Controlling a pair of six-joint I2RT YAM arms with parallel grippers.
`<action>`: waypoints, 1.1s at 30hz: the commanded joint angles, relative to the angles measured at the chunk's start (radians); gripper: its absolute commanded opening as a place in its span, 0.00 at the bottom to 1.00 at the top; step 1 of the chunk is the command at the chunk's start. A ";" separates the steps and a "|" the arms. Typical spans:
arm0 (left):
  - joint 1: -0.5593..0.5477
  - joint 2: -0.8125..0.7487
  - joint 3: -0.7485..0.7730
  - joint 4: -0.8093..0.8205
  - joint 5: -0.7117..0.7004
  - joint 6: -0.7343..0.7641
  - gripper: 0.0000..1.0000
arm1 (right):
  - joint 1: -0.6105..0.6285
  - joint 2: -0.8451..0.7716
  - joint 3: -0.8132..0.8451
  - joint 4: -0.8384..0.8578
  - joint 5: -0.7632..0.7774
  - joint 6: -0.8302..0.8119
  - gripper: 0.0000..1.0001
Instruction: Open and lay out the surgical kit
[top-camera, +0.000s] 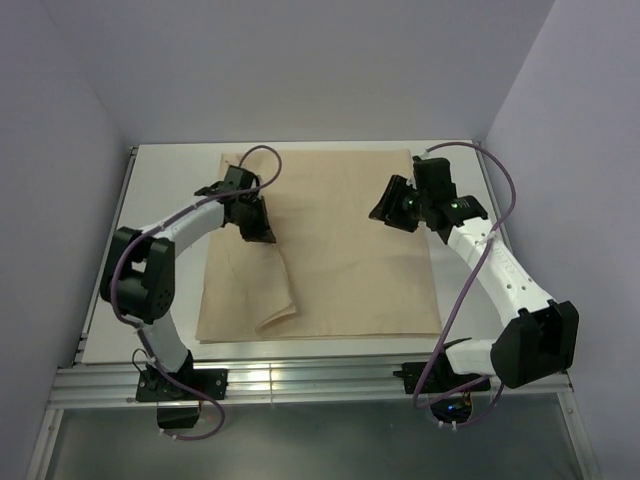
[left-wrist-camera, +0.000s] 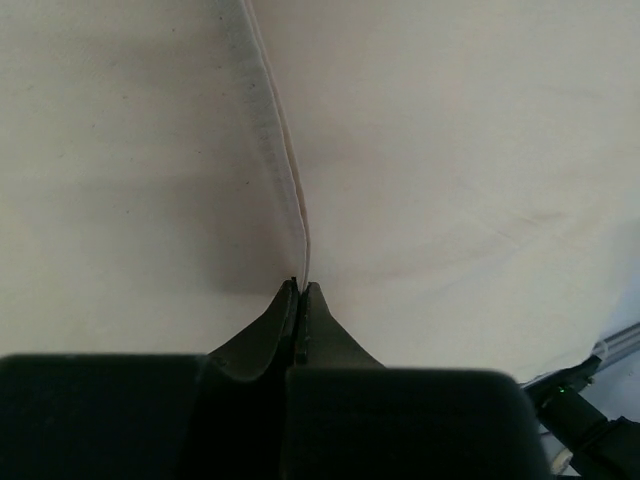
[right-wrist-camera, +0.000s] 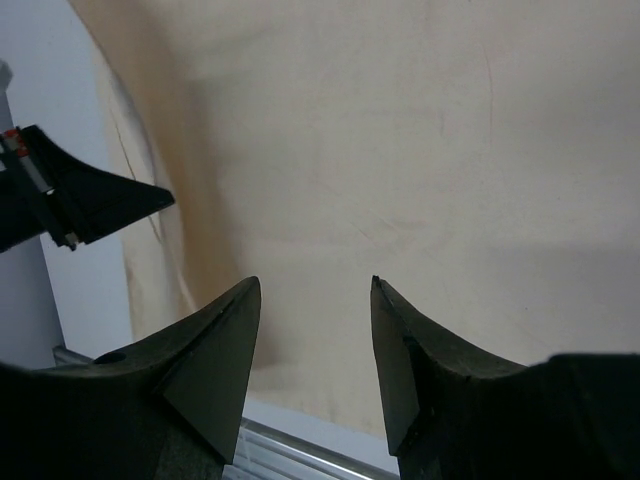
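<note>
The surgical kit shows only as its tan paper-like wrap, spread flat over most of the table. Its left flap is pulled up into a ridge that runs toward the near edge. My left gripper is shut on that flap's edge. In the left wrist view the thin wrap edge runs straight into the closed jaws of the left gripper. My right gripper hovers open over the wrap's right half. In the right wrist view the right gripper has nothing between its fingers, only wrap below.
The white table shows bare strips left and right of the wrap. An aluminium rail runs along the near edge. Pale walls close in on both sides. In the right wrist view the left gripper sits at the left.
</note>
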 joint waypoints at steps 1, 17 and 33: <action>-0.072 0.071 0.089 0.063 0.064 -0.084 0.00 | 0.011 0.005 -0.004 0.048 -0.016 0.004 0.56; -0.031 0.033 0.189 0.017 0.167 -0.029 0.58 | 0.117 0.130 -0.021 0.231 -0.165 0.010 0.60; 0.432 -0.178 -0.167 -0.081 -0.017 0.189 0.58 | 0.379 0.618 0.196 0.268 -0.122 0.058 0.59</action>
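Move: My left hand still holds the cloth's free top-layer edge, pinched above the cloth; the spot where I'll lay it is about 7 cm to its right and 4 cm below. The flap's near corner is 5 cm right and 17 cm back, and the lower layer's left edge 15 cm left, level fore-and-aft. From my empty right hand, the held edge is roughly 25 cm left, 2 cm ahead and 13 cm below; the near corner is 20 cm left and 15 cm back. My left hand carries the pinched edge some 7 cm further right, sinking slightly, and opens to let go. It lifts about 6 cm clear, then sweeps back left past where it began, dropping again above the cloth's left border. Meanwhile my open right hand swings left 17 cm and down 14 cm to the laid edge, turning counter-clockwise and tipping down; contact can't be seen. ##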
